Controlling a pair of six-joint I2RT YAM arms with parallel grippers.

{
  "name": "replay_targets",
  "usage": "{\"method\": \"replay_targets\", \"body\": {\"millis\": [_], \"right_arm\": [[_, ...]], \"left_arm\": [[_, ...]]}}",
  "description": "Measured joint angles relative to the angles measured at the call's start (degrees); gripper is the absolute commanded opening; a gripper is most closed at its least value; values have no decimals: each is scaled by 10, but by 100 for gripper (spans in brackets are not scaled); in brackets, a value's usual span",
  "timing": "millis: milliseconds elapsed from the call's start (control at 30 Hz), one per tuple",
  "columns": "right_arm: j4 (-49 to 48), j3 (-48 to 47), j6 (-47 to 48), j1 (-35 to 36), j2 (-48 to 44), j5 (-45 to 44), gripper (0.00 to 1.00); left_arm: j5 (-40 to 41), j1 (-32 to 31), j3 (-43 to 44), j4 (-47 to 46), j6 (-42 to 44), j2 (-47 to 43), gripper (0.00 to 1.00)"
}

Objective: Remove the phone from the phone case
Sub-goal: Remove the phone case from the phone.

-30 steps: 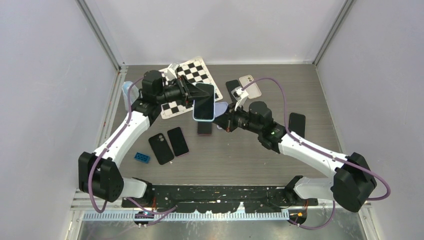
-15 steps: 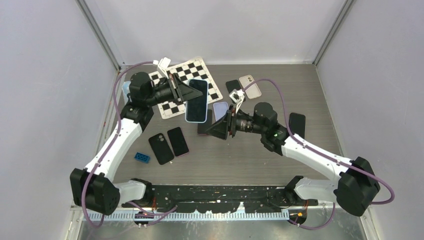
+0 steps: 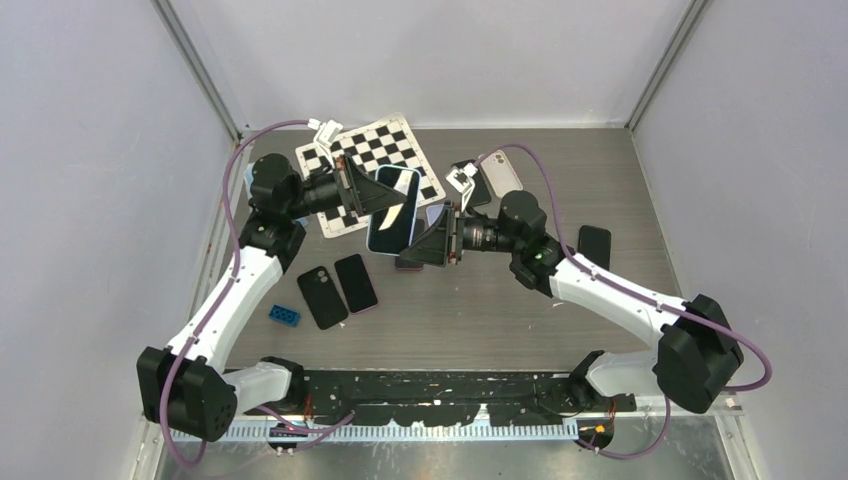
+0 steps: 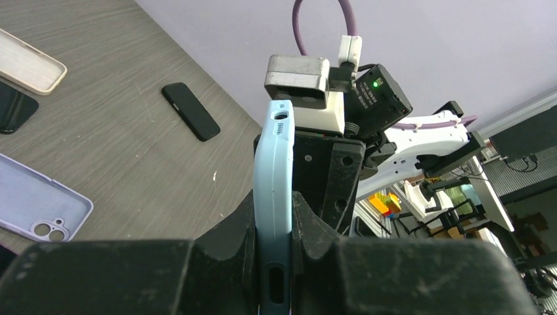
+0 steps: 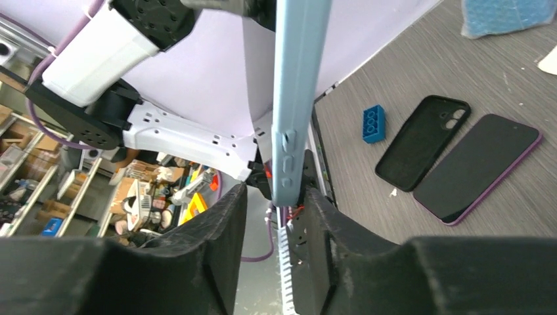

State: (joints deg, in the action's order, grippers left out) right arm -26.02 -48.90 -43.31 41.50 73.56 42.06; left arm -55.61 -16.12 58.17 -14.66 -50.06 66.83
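A phone in a light blue phone case (image 3: 392,210) hangs in the air above the table's middle, screen up in the top view. My left gripper (image 3: 372,195) is shut on its left edge; in the left wrist view the case (image 4: 274,190) is pinched tight between both fingers (image 4: 315,230). My right gripper (image 3: 425,245) is open and faces the phone's right edge. In the right wrist view the case (image 5: 299,98) stands edge-on between the spread jaws of that gripper (image 5: 276,210), close to the right finger (image 5: 322,223), with a gap on the left.
A checkerboard mat (image 3: 395,140) lies at the back. An empty black case (image 3: 321,297), a bare phone (image 3: 356,283) and a blue brick (image 3: 283,314) lie front left. A lilac case (image 3: 438,217), a beige case (image 3: 500,173) and a black phone (image 3: 594,246) lie right.
My left arm has drawn the cased phone to the left. My right gripper went from shut to open and now sits around the phone's right edge.
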Motion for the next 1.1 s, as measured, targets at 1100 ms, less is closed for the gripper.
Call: {"method": "replay_targets", "body": {"millis": [1100], "right_arm": [[174,-88,176,-9,-10,12,1]], "left_arm": [[0,-3,19,11,-220,78,0]]}}
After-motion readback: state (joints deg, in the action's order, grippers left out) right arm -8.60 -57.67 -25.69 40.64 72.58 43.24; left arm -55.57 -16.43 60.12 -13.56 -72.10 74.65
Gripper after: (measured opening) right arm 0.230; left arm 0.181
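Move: Just between the right hand's parted fingertips sits the near corner of the light-blue cased phone; the phone's middle is about 5 cm ahead, 2 cm left and 5 cm higher. From the left hand, which already pinches it, that middle lies some 2 cm back and 2 cm below. Some 28 cm beneath the right hand, the pink-rimmed phone lies roughly 12 cm ahead and 1 cm left, the purple-rimmed phone 4 cm ahead and 14 cm left. Closing on the near corner of the cased phone, the right fingers pinch it, and the hand rises about 1.5 cm, then eases slightly down and to the right. The left hand keeps its grip and rolls its forward side down by nearly 30 degrees, shifting some 2 cm forward and down, slightly right; the right hand meanwhile rolls the opposite way about 10 degrees, working the held corner against it. ##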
